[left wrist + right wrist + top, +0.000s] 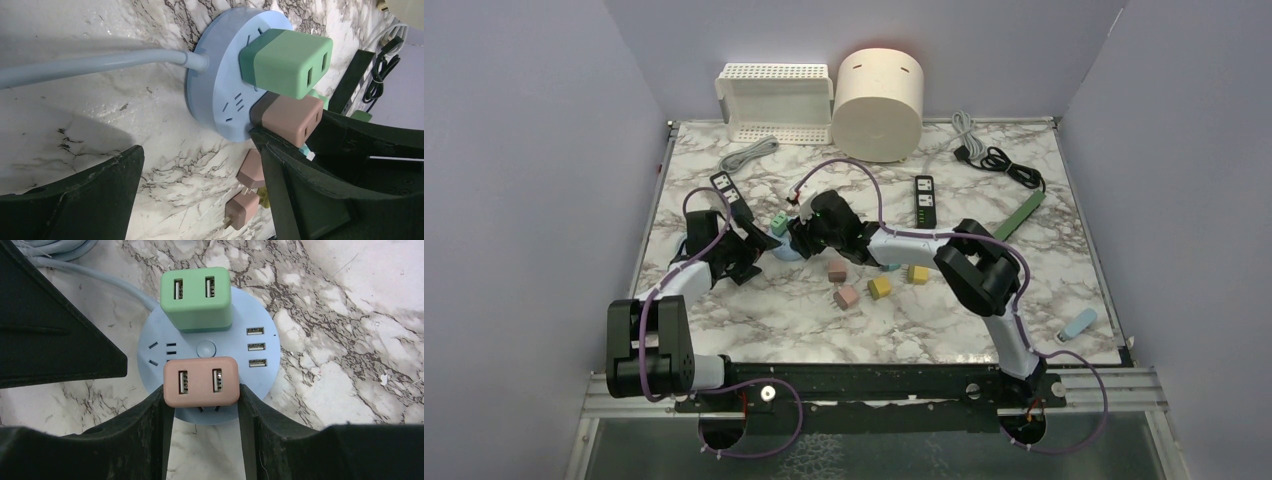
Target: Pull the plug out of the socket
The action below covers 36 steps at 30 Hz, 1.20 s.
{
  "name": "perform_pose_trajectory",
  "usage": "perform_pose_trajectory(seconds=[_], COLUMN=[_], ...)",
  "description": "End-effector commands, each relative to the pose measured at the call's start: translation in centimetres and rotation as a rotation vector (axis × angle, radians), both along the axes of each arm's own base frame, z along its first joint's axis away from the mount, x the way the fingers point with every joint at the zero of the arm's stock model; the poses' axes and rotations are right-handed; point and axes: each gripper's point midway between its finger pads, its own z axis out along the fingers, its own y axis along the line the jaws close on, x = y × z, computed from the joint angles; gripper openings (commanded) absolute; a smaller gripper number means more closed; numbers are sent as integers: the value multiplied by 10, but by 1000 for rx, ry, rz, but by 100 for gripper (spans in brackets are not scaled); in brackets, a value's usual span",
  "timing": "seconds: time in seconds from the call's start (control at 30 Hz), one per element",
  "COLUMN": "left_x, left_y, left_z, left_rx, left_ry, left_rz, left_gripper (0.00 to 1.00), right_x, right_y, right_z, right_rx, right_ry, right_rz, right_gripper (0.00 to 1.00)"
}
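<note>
A round blue socket (150,357) lies on the marble table, with a green plug (196,297) and a pink plug (201,381) seated in it. My right gripper (202,390) is shut on the pink plug, one finger pressed against each side of it. The socket (220,85) also shows in the upper middle of the left wrist view, its pale blue cable (90,67) running off to the left. My left gripper (197,145) is open and empty, low over the table beside the socket. In the top view both grippers, left (759,250) and right (802,235), meet at the socket (786,254).
Loose pink (845,297) and yellow (879,287) plugs lie just right of the socket. Black power strips (924,200) (732,195), a white basket (774,100), a cream cylinder (879,100), a black cable (1004,165) and a grey cable (749,155) lie further back.
</note>
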Motion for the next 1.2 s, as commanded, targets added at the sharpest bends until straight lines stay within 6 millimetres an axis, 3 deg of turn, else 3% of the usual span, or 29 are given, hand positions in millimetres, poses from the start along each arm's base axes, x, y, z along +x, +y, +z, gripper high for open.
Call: perform_pose_trajectory(seconds=[0.0,0.07,0.1,0.57,0.87,0.97,1.17], left_x=[0,1,2,8,11,12,17], left_y=[-3,-3,-3,-13,-16,-18,-18], left_z=[4,1,0,-6,-1,3,11], left_rx=[-12,-15,-17,-104,-182,-228,-250], left_ry=[-28,-24,-24,-7,-3,-12,-38], left_rz=[-27,-24,-23,-3,68,100,118], left_gripper=[88,88,88,88,77,65,13], right_x=[4,3,2,-23,-32,-36,-37], right_y=[11,12,12,26,32,33,30], right_z=[6,13,18,82,100,98,91], right_rx=[40,55,66,259,358,381,382], right_ry=[-2,-4,-6,106,212,250,277], right_rz=[11,15,15,54,32,27,2], right_gripper=[13,2,1,1,1,1,1])
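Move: The round blue socket lies with its middle about 5 cm right of my left hand, 2 cm ahead and some 3 cm below. The pink plug already in my right fingers stands on the socket, whose middle is roughly 2 cm left of my right hand, 1 cm ahead and 3 cm lower. The green plug rises about 4 cm ahead and 3 cm left of my right hand. The black strip lies 12 cm ahead and 6 cm left of my left hand, 5 cm below. Keeping its grip on the pink plug, my right hand lifts and draws back about 3 cm each way, tipping some 20 degrees so the socket's left-back edge rises, then sinks slightly. My left hand eases about 2 cm forward and right to that edge, rolls its left side down and closes its wide-open fingers, pinching the rim. ##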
